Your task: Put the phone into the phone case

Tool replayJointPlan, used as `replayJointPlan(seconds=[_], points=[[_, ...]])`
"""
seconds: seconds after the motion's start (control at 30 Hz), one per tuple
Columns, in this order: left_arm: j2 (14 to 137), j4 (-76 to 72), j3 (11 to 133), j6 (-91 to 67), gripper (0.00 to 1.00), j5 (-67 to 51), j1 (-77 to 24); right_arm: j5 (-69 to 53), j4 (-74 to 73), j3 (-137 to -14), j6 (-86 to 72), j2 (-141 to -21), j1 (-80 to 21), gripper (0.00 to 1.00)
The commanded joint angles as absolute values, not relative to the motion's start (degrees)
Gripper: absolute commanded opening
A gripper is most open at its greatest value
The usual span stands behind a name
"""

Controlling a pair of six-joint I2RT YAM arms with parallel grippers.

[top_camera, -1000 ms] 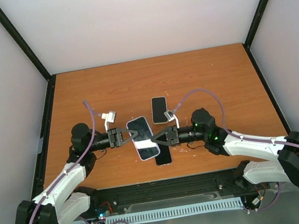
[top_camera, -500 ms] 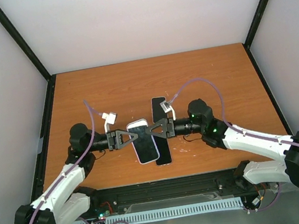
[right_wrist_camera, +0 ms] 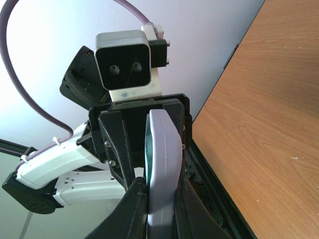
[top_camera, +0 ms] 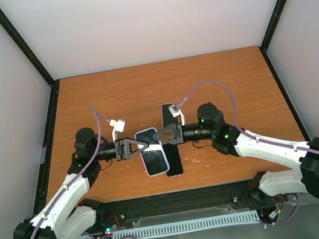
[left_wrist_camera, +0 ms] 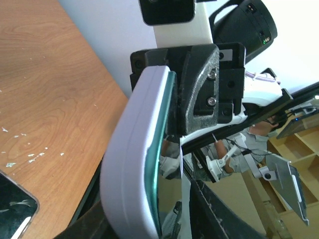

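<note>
The phone sits inside the lavender phone case (top_camera: 154, 154), held above the table between both arms. Its greenish glass edge (left_wrist_camera: 158, 164) shows along the case's rim (left_wrist_camera: 132, 164). My right gripper (top_camera: 162, 136) is shut on the cased phone's right edge, with the fingers pressed on both faces of the case (right_wrist_camera: 164, 164). My left gripper (top_camera: 135, 147) straddles the opposite edge. In the left wrist view the case rests against one finger (left_wrist_camera: 84, 229), and a gap shows between the glass and the other finger (left_wrist_camera: 219, 214).
A dark phone (top_camera: 168, 110) lies flat on the wooden table (top_camera: 227, 83) under the right gripper. Another dark end (top_camera: 175, 166) shows nearer the front edge, and a dark corner (left_wrist_camera: 15, 209) shows in the left wrist view. Black frame posts flank the table.
The right gripper moved away from the front edge, opened and shut again on the cased phone. The left jaws widened. The cased phone turned straighter.
</note>
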State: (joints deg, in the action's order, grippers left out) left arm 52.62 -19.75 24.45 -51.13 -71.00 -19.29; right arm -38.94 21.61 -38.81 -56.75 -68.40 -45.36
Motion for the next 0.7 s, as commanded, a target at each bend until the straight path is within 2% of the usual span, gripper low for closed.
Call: replayJointPlan(seconds=[0.0,0.13,0.33,0.4,0.57,0.67], points=[[51.3,-15.6,27.9,-48.5,0.32,-67.4,-19.8,-38.5,24.7,-39.8,-57.0,-67.5,-45.6,0.03],[50.8,-13.8,29.0,-48.8,0.28,-63.9,-19.8,-38.2,23.2,-39.7,-56.0,-66.8,-45.6,0.03],[49.3,-14.7,29.2,-51.4,0.3,-60.8,-19.8,-38.6,22.9,-37.7,-55.0,-64.8,-45.6,0.03],[48.4,-16.4,28.7,-52.6,0.25,-60.8,-19.8,-38.4,22.9,-36.9,-55.0,-64.1,-45.6,0.03],[48.0,-18.5,27.7,-53.6,0.02,-60.9,-19.8,-38.3,22.5,-36.1,-54.9,-63.2,-45.6,0.03],[48.1,-17.7,27.6,-52.7,0.0,-60.1,-19.8,-38.4,22.2,-36.4,-54.8,-63.1,-45.6,0.03]])
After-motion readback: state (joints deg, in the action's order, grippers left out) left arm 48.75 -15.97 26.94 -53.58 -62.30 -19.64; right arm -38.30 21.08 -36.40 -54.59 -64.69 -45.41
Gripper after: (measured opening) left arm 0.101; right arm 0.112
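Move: The phone in the purple case lies flat in the right hand's grip, its middle about 4 cm back and 2 cm left of that hand. From the left hand, open astride its left edge, that middle is roughly 2 cm right and 2 cm back, level in height. On the table some 22 cm below, one black phone lies about 9 cm right and 1 cm ahead of the left hand, another about 11 cm right and 18 cm ahead. The left fingers close on the left edge of the phone and case, pinching them between upper and lower pad, after the hand slides about 2 cm forward along the edge and turns nearly 10 degrees counter-clockwise, rising some 2 cm in all. The right hand keeps its grip on the other edge and eases about 1 cm right and back. ##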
